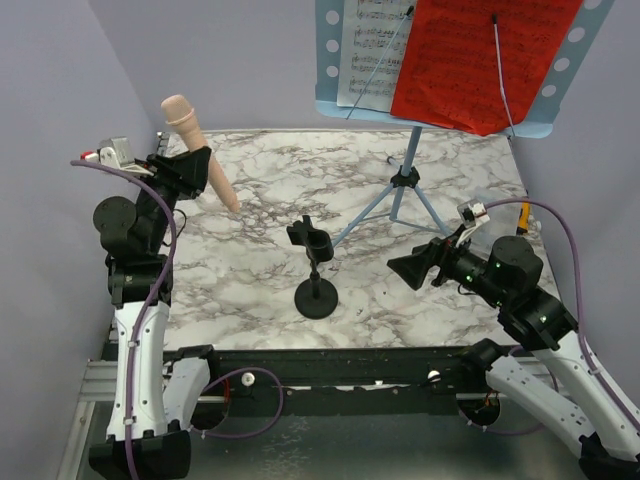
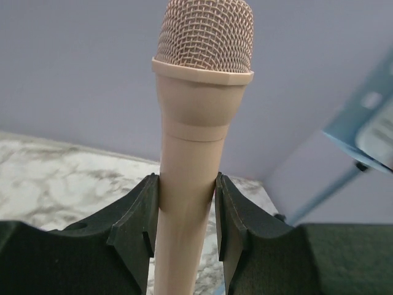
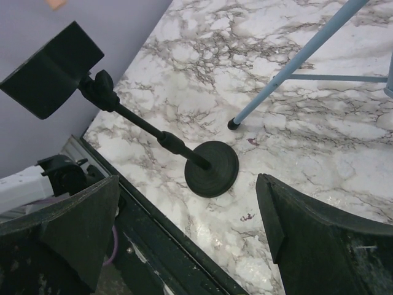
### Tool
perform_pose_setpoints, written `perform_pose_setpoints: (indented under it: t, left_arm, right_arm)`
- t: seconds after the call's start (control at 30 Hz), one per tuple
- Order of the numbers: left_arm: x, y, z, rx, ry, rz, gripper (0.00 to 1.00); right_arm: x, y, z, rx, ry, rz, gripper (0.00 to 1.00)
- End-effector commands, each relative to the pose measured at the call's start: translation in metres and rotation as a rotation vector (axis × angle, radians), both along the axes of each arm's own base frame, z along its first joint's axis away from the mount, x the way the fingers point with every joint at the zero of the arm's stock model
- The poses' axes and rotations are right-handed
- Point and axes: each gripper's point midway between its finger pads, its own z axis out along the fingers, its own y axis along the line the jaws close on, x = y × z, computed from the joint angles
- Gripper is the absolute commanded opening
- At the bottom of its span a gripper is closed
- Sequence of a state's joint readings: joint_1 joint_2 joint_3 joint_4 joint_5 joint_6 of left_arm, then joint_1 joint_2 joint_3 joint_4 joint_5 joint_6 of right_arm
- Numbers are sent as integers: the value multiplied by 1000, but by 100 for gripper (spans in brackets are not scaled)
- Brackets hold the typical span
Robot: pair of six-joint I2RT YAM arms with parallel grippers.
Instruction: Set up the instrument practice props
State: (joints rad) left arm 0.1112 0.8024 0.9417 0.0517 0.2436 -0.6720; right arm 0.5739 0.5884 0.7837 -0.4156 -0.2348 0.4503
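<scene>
My left gripper [image 1: 197, 170] is shut on the pinkish-beige microphone [image 1: 190, 130] and holds it above the table's left side, mesh head up and tilted. In the left wrist view the fingers [image 2: 142, 215] press both sides of the microphone's [image 2: 199, 123] handle. The black round-based stand [image 1: 317, 297] stands at mid-table with its clip [image 1: 310, 238] holding nothing. My right gripper [image 1: 408, 268] hangs open to its right, the stand's base [image 3: 212, 169] just beyond its jaws. The light blue music stand [image 1: 330, 60] at the back carries white sheet music [image 1: 368, 50] and a red sheet [image 1: 470, 60].
The music stand's tripod legs [image 1: 405, 195] spread over the back right of the marble table [image 1: 250, 270]; one leg [image 3: 295, 64] ends close behind the microphone stand's base. Lavender walls close in the left, back and right. A black rail [image 1: 330, 365] runs along the near edge.
</scene>
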Motion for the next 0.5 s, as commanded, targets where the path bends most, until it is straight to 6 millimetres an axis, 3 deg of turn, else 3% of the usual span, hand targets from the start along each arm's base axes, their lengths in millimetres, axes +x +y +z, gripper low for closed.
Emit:
perform_pose_setpoints:
  t: [0.0, 0.17, 0.3, 0.47]
  left_arm:
    - [-70, -84, 84, 282, -390, -454, 0]
    - [-120, -118, 125, 272, -572, -677, 0]
    - [-141, -131, 141, 206, -662, -812, 0]
    - [-169, -134, 150, -3, -757, -1003, 0]
  right_arm:
    - [4, 0, 2, 71, 28, -43, 100]
    - [7, 6, 1, 84, 50, -34, 100]
    - [6, 9, 5, 104, 53, -20, 100]
    - [4, 8, 4, 112, 56, -23, 100]
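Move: The left hand holds the microphone high over the left of the table. The black mic stand it is meant for stands about 24 cm to its right, some 7 cm nearer the base and, at its middle, roughly 28 cm lower. The nearest tripod foot touches the table about 8 cm beyond the mic stand, and the tripod hub is some 12 cm ahead of the hand, 42 cm right and 20 cm lower. From the empty right hand, the mic stand lies about 18 cm left, 6 cm ahead and 15 cm lower. Still gripping the microphone by its shaft, the left hand lifts about 14 cm while drawing back and swinging to the right by some 13 cm each, which narrows the sideways gap to the mic stand but carries the microphone higher above it. On the way the wrist turns clockwise and tips up, some 60 degrees in all, so that the fingers go from pointing forward to pointing mostly rightward and up, with their grip unchanged. ##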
